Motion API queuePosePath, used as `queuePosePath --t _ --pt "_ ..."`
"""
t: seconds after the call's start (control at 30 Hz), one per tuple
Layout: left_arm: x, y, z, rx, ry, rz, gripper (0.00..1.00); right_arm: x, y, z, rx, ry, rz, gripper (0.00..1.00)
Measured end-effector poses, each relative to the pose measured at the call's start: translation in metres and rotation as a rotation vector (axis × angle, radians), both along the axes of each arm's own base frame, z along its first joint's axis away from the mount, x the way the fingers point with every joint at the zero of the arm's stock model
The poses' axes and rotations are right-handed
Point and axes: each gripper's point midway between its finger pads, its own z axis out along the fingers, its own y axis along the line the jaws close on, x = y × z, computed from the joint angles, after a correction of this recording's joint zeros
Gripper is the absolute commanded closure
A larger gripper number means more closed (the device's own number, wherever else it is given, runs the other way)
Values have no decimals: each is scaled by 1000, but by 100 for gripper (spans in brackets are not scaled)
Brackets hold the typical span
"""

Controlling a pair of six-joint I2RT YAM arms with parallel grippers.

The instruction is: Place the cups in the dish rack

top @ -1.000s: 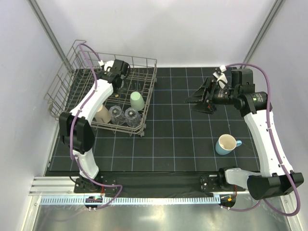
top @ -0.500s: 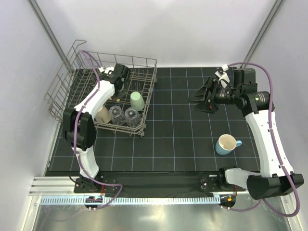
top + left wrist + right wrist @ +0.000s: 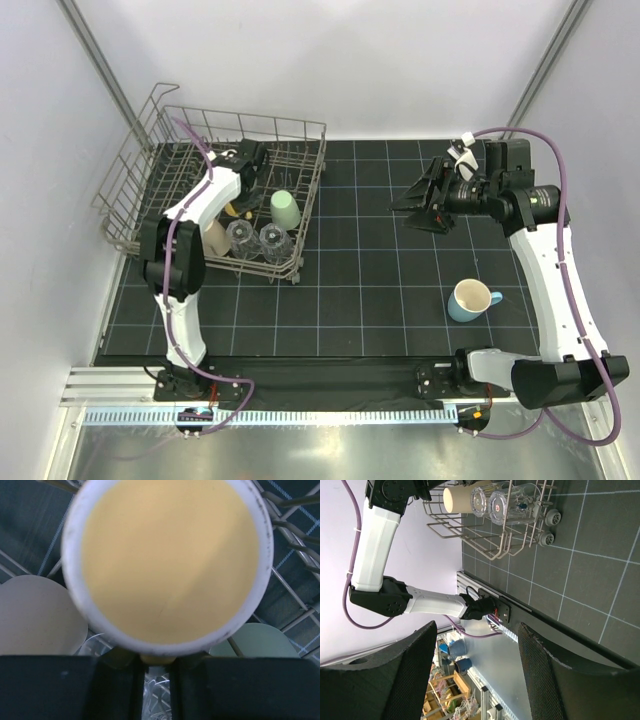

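The yellow mug (image 3: 167,560) fills the left wrist view with its base facing the camera. My left gripper (image 3: 157,661) is shut on its yellow handle. It holds the mug low inside the grey wire dish rack (image 3: 150,150), where only a yellow bit of the mug (image 3: 237,210) shows under the left gripper (image 3: 243,192). A tan cup (image 3: 213,237), two clear tumblers (image 3: 240,237) (image 3: 272,240) and a mint-green cup (image 3: 285,210) stand in the rack. The light-blue mug (image 3: 472,300) sits upright on the mat at the right. My right gripper (image 3: 413,205) hangs open and empty above the mat.
The rack rests on a black gridded mat (image 3: 370,290), with small wheels at its near corner (image 3: 550,517). Walls close in the left, back and right. A metal rail (image 3: 330,415) runs along the near edge by the arm bases.
My left arm has swung in and carried the mug a little deeper into the rack. The right arm has barely moved.
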Motion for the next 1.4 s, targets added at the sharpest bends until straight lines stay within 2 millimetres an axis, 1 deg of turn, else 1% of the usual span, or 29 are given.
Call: queuePosePath --t 0.07,0.1,0.17,0.2,0.27,0.3,0.4,0.53,0.63,0.7,0.83,0.87,0.97,1.03,1.1,1.13,1.17,1.27,1.33,1.4 --pt "0 0 -3 -4 4 9 68 0 0 0 -2 -1 0 33" --pt "0 -1 -2 -8 3 15 55 0 0 0 -2 -1 0 33" --pt "2 0 -1 -7 -5 21 44 0 0 0 -2 -2 1 33" --pt "4 0 1 -9 -12 30 35 0 0 -1 -3 -3 1 33" --pt "6 0 3 -15 -22 39 31 0 0 -1 -4 -3 1 33" --pt "6 -1 4 -17 -25 43 27 0 0 -1 -4 -3 1 33" --pt "6 -1 4 -19 -24 47 23 1 -1 -1 -4 -4 0 33" --pt "5 -2 8 -30 -30 49 19 2 -1 -2 -10 -5 -4 33" --pt "2 -4 24 -56 -55 54 18 4 -3 -5 -25 3 -11 33" --pt "-1 -6 45 -85 -97 52 18 7 -4 -8 -37 10 -18 33" --pt "-11 -14 102 -166 -211 24 18 12 -7 -17 -69 28 -32 33" --pt "-14 -16 113 -185 -234 13 19 13 -8 -19 -77 31 -37 33" --pt "-31 -31 155 -264 -319 -49 20 15 -13 -28 -115 49 -55 33" --pt "-47 -45 172 -313 -354 -108 20 16 -18 -36 -154 63 -72 33" --pt "-66 -61 181 -358 -368 -185 20 17 -24 -44 -195 82 -91 33" --pt "-75 -69 182 -377 -365 -222 20 18 -28 -50 -222 92 -106 33" --pt "-86 -78 182 -398 -355 -266 20 18 -32 -56 -251 106 -122 33" --pt "-109 -98 179 -450 -327 -382 21 15 -46 -76 -340 160 -169 34" --pt "-122 -105 176 -477 -311 -443 20 9 -59 -94 -417 217 -206 34" --pt "-135 -106 175 -494 -307 -494 20 -1 -75 -114 -507 282 -242 34"
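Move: The left hand is low in the dish rack with the upturned yellow cup by its handle; its body is about 3 cm ahead and 3 cm left of the fingers, roughly level. The green cup lies some 9 cm right, the beige cup 9 cm left and 6 cm back, and the two clear glasses 7–8 cm back, one about straight behind, one 7 cm right. From the high right hand, the blue cup is about 19 cm right, 5 cm back and 30 cm below. The left fingers open wide and let go of the yellow cup's handle with the hand almost still, then the hand climbs about 18 cm clear of it and, while rising, swings back and right towards the rack's near right corner, turning clockwise and tilting its fingertips to the right. The right hand, open throughout, waits, then sinks about 11 cm and gathers speed rightwards towards the blue cup, its fingers swinging down some 30 degrees to point more steeply at the table. ##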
